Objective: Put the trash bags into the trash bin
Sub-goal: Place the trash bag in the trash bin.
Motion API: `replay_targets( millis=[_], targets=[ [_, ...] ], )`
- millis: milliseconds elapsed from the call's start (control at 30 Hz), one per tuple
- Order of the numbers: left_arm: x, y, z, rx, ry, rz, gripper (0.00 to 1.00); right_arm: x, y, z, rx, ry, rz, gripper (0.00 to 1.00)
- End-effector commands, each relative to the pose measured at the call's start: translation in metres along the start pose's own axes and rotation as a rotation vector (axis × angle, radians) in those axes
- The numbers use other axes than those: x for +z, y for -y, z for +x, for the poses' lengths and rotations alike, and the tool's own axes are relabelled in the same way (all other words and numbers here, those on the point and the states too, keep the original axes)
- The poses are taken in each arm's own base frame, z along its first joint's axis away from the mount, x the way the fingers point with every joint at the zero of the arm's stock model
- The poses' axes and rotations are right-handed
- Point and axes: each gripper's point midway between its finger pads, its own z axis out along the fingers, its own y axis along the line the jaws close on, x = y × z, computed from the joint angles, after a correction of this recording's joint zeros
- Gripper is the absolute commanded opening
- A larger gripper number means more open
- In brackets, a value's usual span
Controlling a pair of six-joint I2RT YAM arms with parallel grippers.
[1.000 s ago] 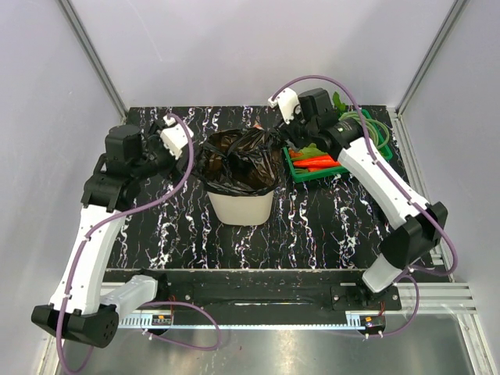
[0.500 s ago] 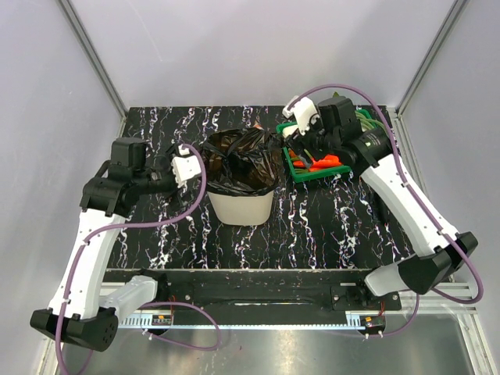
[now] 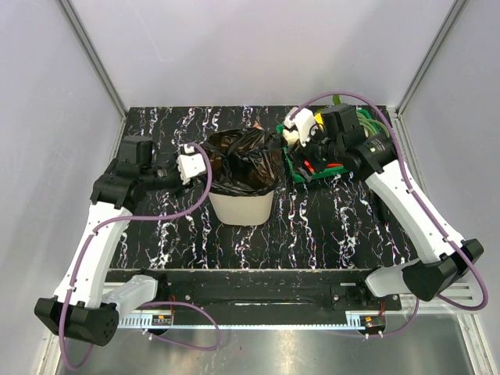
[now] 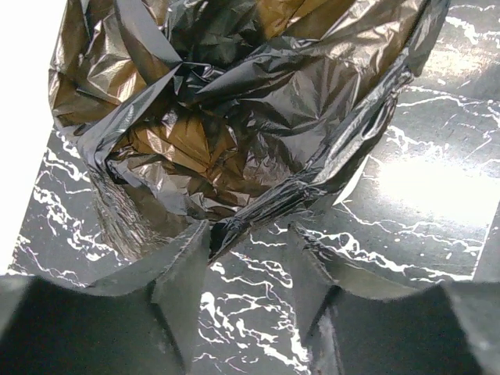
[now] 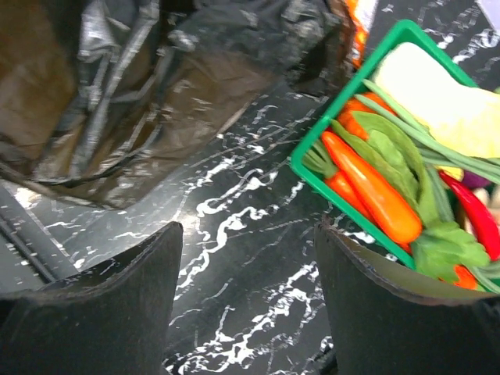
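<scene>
The black trash bag point(image 3: 242, 158) lies crumpled over the mouth of the cream trash bin point(image 3: 241, 207), its edges hanging over the rim. My left gripper point(image 3: 203, 161) is at the bin's left rim. In the left wrist view the bag point(image 4: 234, 117) fills the upper part, and the left gripper point(image 4: 248, 230) is open, with a hanging bag edge touching the tip of one finger. My right gripper point(image 3: 293, 152) hangs between the bin and the tray. The right wrist view shows it point(image 5: 248, 226) wide open over bare table, with the bag point(image 5: 156, 86) at upper left.
A green tray point(image 3: 300, 173) of carrots and greens stands right of the bin, close to the right fingers; its rim point(image 5: 344, 92) shows in the right wrist view. An orange wrapper point(image 5: 355, 23) lies between the bag and the tray. Grey walls enclose the marble-patterned table point(image 3: 328, 226).
The left gripper moved right to the bin's rim and its fingers narrowed. The right gripper came down and nearer, settling beside the green tray.
</scene>
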Motion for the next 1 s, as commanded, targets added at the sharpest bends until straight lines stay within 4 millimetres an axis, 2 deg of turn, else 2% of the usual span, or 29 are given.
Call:
replay_targets(
  millis=[0,33,167,233,333,700,967],
  targets=[
    [0.005,0.002,-0.009,0.050,0.066,0.026,0.41,-0.013,-0.030,-0.016,0.036,0.088,-0.151,0.74],
    [0.006,0.003,-0.008,0.049,0.067,0.033,0.36,-0.012,-0.033,-0.017,0.042,0.091,-0.170,0.74],
    [0.006,0.011,-0.010,0.061,0.080,0.067,0.29,-0.005,-0.042,-0.017,0.067,0.086,-0.229,0.75],
    [0.006,0.015,-0.011,0.062,0.087,0.085,0.15,0.000,-0.044,-0.019,0.091,0.090,-0.242,0.75],
    [0.006,0.019,-0.012,0.072,0.092,0.101,0.00,0.007,-0.045,-0.022,0.132,0.095,-0.260,0.76],
    [0.006,0.026,-0.012,0.080,0.094,0.124,0.00,0.025,-0.044,-0.023,0.212,0.091,-0.372,0.76],
    [0.006,0.024,-0.012,0.087,0.086,0.118,0.00,0.023,-0.063,-0.022,0.190,0.112,-0.542,0.70]
  ],
)
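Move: The trash bag's near-left rim lies practically at my left fingertips, about 1 cm to the right and 1 cm below; the bin's middle is some 8 cm right, 4 cm ahead and 13 cm down. For my right hand, the bag's near-right rim is about 7 cm left, 2 cm back and 3 cm lower. The vegetable crate stands roughly 17 cm ahead of that hand and 10 cm right, about 22 cm below. I finish shutting my half-open left fingers, pinching the trash bag's near-left rim, while that hand eases about 2 cm back and a little right and down. Meanwhile I bring my right hand, fingers staying open, some 5 cm left towards the bag's near-right side, back a little and then lower, swinging the fingers round by nearly 30 degrees to point more to the left. ##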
